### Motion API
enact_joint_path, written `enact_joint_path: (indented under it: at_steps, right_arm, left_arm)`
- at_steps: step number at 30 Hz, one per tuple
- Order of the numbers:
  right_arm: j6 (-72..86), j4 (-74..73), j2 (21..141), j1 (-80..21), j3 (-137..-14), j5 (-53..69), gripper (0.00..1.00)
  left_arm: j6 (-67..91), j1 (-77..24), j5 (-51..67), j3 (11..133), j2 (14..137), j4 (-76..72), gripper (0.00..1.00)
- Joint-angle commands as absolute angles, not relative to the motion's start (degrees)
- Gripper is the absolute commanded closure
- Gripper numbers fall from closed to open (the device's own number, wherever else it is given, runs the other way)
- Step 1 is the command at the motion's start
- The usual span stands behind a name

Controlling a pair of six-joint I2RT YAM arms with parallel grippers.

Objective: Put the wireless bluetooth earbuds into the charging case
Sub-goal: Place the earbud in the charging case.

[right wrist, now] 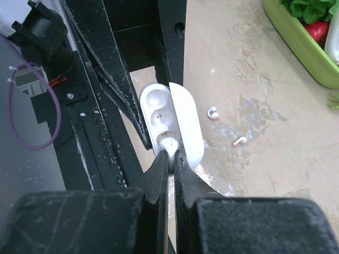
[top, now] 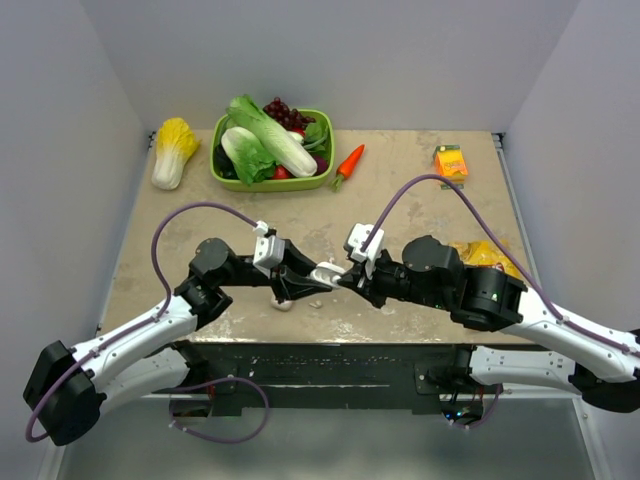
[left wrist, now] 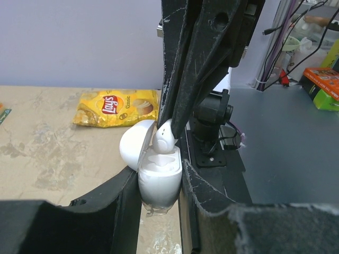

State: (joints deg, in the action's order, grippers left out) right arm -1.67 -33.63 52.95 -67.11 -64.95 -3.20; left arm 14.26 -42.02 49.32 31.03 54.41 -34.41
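Observation:
My left gripper [left wrist: 159, 170] is shut on the charging case [left wrist: 159, 182], a white rounded shell held upright above the table with its lid [left wrist: 133, 145] swung open to the left. In the top view the case [top: 326, 272] sits between both grippers near the table's front edge. My right gripper [right wrist: 170, 156] is shut on one white earbud [right wrist: 169, 143], which sits at the near hollow of the open case [right wrist: 157, 108]. The left wrist view shows that earbud [left wrist: 165, 138] touching the case's top. Two more small white earbud pieces [right wrist: 213, 112] [right wrist: 240, 141] lie on the table beside the case.
A green basket [top: 270, 185] of vegetables stands at the back, with a toy carrot [top: 349, 162] to its right and a cabbage [top: 174, 150] to its left. An orange carton [top: 451, 161] sits at the back right. A yellow chips bag [left wrist: 117, 107] lies by the right arm.

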Motion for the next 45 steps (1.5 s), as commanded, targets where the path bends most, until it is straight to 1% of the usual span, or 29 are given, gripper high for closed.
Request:
enact_joint_path:
  at_steps: [1, 6, 11, 13, 19, 21, 24, 28, 29, 31, 32, 33, 34, 36, 37, 40, 43, 44, 45]
  right_arm:
    - [-0.7, -30.0, 53.7, -67.3, -64.2, -3.9, 1.0]
    - [-0.4, -28.3, 53.8, -67.3, -63.4, -3.8, 1.0]
    - [-0.4, -29.6, 54.6, -67.3, -64.0, -4.4, 1.0]
    - [1.2, -30.0, 54.1, -67.3, -63.9, -5.0, 0.89]
    - [2.0, -30.2, 53.3, -67.3, -63.9, -6.0, 0.73]
    - [2.1, -30.1, 53.1, -67.3, -64.1, -6.1, 0.72]
    - [2.4, -29.9, 52.9, -67.3, -64.4, -6.7, 0.68]
    - [2.7, -29.1, 52.3, -67.3, -64.7, -7.7, 0.65]
    - [3.2, -29.0, 51.9, -67.2, -65.0, -8.2, 0.63]
    - [4.1, -28.6, 49.1, -67.3, -65.7, -10.4, 0.61]
    - [5.8, -27.2, 47.1, -67.2, -65.2, -12.4, 0.59]
    - [6.6, -23.4, 45.0, -67.3, -64.3, -17.8, 0.53]
    - [7.4, -21.1, 40.0, -67.3, -63.2, -20.5, 0.51]
    - [8.3, -18.3, 36.8, -67.3, -60.4, -26.2, 0.47]
    - [8.8, -18.9, 37.0, -67.2, -60.1, -32.5, 0.47]
    - [10.0, -20.6, 40.3, -67.1, -59.0, -38.0, 0.45]
    - [12.2, -17.7, 44.4, -64.1, -55.9, -35.3, 0.44]
    - [13.3, -16.5, 46.0, -62.6, -53.9, -30.8, 0.44]
    - [14.0, -14.2, 47.0, -58.3, -52.8, -27.7, 0.44]
  left_arm:
    - [16.3, -41.8, 50.5, 30.6, 53.2, -40.7, 1.0]
    - [16.6, -41.7, 50.4, 30.1, 53.0, -41.5, 1.0]
    - [16.4, -41.8, 49.7, 30.0, 52.4, -41.4, 1.0]
    - [16.2, -41.8, 49.4, 30.1, 52.1, -41.2, 1.0]
    - [15.9, -41.7, 48.5, 30.1, 52.0, -41.0, 1.0]
    - [15.8, -41.7, 48.3, 30.1, 52.1, -41.1, 1.0]
    - [15.6, -41.7, 48.1, 30.1, 52.1, -41.0, 1.0]
    - [15.2, -41.7, 47.5, 29.9, 51.9, -40.5, 1.0]
    - [15.0, -41.7, 47.0, 29.9, 51.9, -40.3, 1.0]
    - [14.6, -41.8, 46.1, 29.8, 51.9, -39.0, 1.0]
    - [14.0, -41.7, 44.6, 29.7, 51.8, -38.4, 1.0]
    - [13.8, -41.7, 43.8, 29.5, 51.6, -38.1, 1.0]
    - [13.8, -41.7, 43.0, 28.8, 51.2, -38.0, 1.0]
    - [14.0, -41.7, 41.1, 28.1, 50.7, -38.2, 1.0]
    - [14.4, -41.8, 40.6, 27.3, 50.0, -39.1, 1.0]
    - [15.6, -41.8, 39.1, 25.8, 48.5, -40.4, 1.0]
    - [16.6, -41.8, 37.8, 24.1, 45.8, -40.3, 1.0]
    - [17.3, -41.8, 37.4, 23.6, 44.8, -40.4, 1.0]
    - [17.7, -41.8, 37.0, 22.2, 43.9, -40.4, 1.0]
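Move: The right hand, holding the earbud at the right-end well of the open charging case, has the case's middle about 3 cm to its left, 1 cm ahead and 1 cm below. A loose earbud lies on the table some 4 cm ahead, 5 cm left and 25 cm below, with a white round piece 6 cm farther left. From the left hand, which holds it, the case is about 1 cm ahead, 1 cm right and 1 cm up. Leftward by barely 1 cm, the right hand eases the pinched earbud into the right-end well, pauses while its fingers open about halfway and let go, then sweeps quickly away from the case, roughly 8 cm right and 9 cm up while reaching some 6 cm forward, dipping slightly at the end. Its wrist swings clockwise and the fingertips tilt up, some 30 degrees. The left hand keeps its grip on the case, drifting 1–2 cm left and forward late on. ##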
